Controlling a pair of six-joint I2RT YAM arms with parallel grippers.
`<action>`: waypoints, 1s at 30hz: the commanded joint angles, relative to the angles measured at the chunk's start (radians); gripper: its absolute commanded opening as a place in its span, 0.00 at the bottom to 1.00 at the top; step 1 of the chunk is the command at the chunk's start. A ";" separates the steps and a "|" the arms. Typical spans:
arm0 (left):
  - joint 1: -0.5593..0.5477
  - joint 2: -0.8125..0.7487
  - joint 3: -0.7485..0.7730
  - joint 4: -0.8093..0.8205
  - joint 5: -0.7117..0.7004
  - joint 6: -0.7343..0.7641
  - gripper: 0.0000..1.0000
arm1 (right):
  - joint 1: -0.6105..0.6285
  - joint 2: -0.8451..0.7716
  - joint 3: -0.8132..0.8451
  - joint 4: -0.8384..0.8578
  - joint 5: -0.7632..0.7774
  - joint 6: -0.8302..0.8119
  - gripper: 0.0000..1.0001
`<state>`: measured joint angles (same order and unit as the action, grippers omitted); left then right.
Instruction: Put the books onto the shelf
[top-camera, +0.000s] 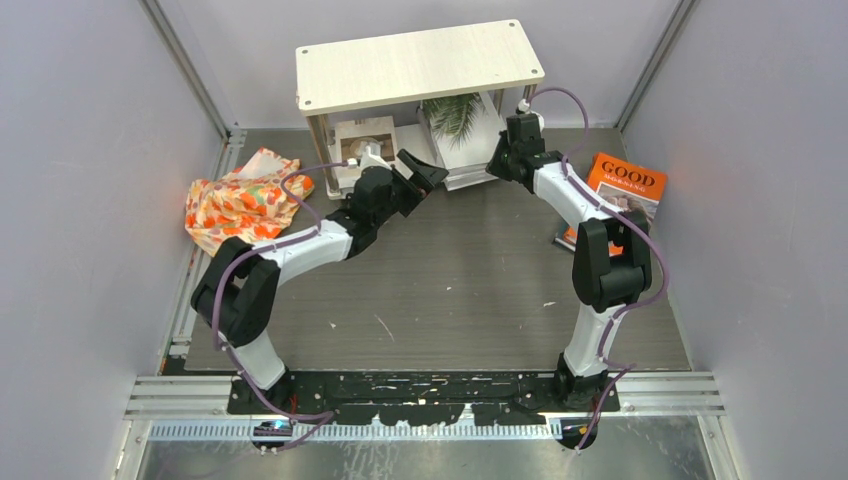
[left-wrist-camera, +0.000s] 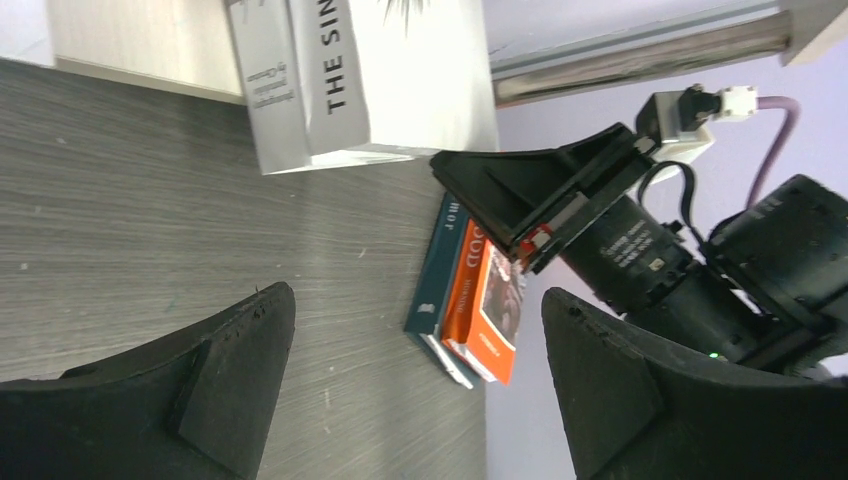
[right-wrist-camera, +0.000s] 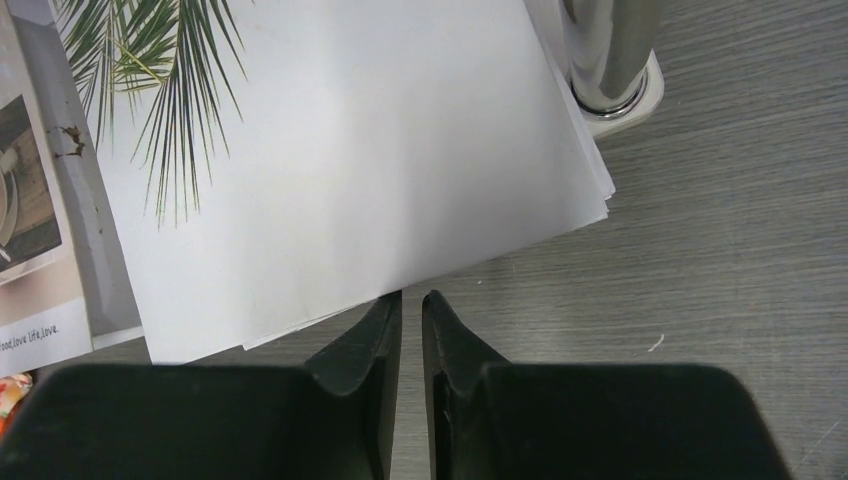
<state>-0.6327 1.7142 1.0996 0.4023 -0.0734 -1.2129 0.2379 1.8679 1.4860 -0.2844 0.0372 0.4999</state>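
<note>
The shelf (top-camera: 420, 65) stands at the back of the table. Under its top board lie the beige coffee-cup book (top-camera: 365, 140) and, to the right, the white palm-leaf book (top-camera: 460, 125) on a grey-white one (left-wrist-camera: 265, 90). My right gripper (top-camera: 497, 160) is shut with nothing in it, its tips (right-wrist-camera: 412, 298) against the near edge of the palm-leaf book (right-wrist-camera: 350, 170). My left gripper (top-camera: 430, 172) hangs wide open and empty in front of the shelf (left-wrist-camera: 415, 300). The orange "GOOD" book (top-camera: 625, 185) lies on a teal book (left-wrist-camera: 440, 270) at the right.
An orange-and-white floral cloth (top-camera: 240, 200) lies bunched at the left of the table. A chrome shelf leg (right-wrist-camera: 615, 60) with a white foot stands just right of the palm-leaf book. Grey walls close in the table on both sides.
</note>
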 joint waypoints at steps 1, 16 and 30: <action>0.005 -0.060 -0.009 -0.010 -0.031 0.048 0.93 | -0.004 -0.028 -0.008 0.060 0.040 0.003 0.19; 0.006 -0.113 -0.019 -0.085 -0.034 0.090 0.93 | -0.003 -0.098 -0.062 0.047 0.071 0.014 0.34; -0.103 0.087 0.251 -0.199 0.292 0.182 0.93 | -0.108 -0.516 -0.274 -0.230 0.269 0.056 0.56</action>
<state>-0.6960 1.7367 1.2366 0.2089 0.0704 -1.0698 0.2085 1.4876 1.2613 -0.4221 0.2119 0.5201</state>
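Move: The orange GOOD book, on the pile right of the shelf, lies about 28 cm to the right hand's right, 2 cm back and 11 cm lower; from the left hand it is some 40 cm right, 7 cm ahead and 18 cm lower. The palm-leaf book on the lower shelf sits about 15 cm ahead of the right hand, 5 cm left and 3 cm lower; the shelf's right front post is 12 cm ahead, 7 cm right. From the front edge of the palm-leaf book's stack, the right fingertips first ease down slightly, then come free, drawing back about 8 cm, right and up, and opening from nearly shut to about half as the hand swings towards the orange book. The left hand, still wide open, drifts back and then sweeps right past the stack's front, also towards the orange book, turning some 15 degrees clockwise. ##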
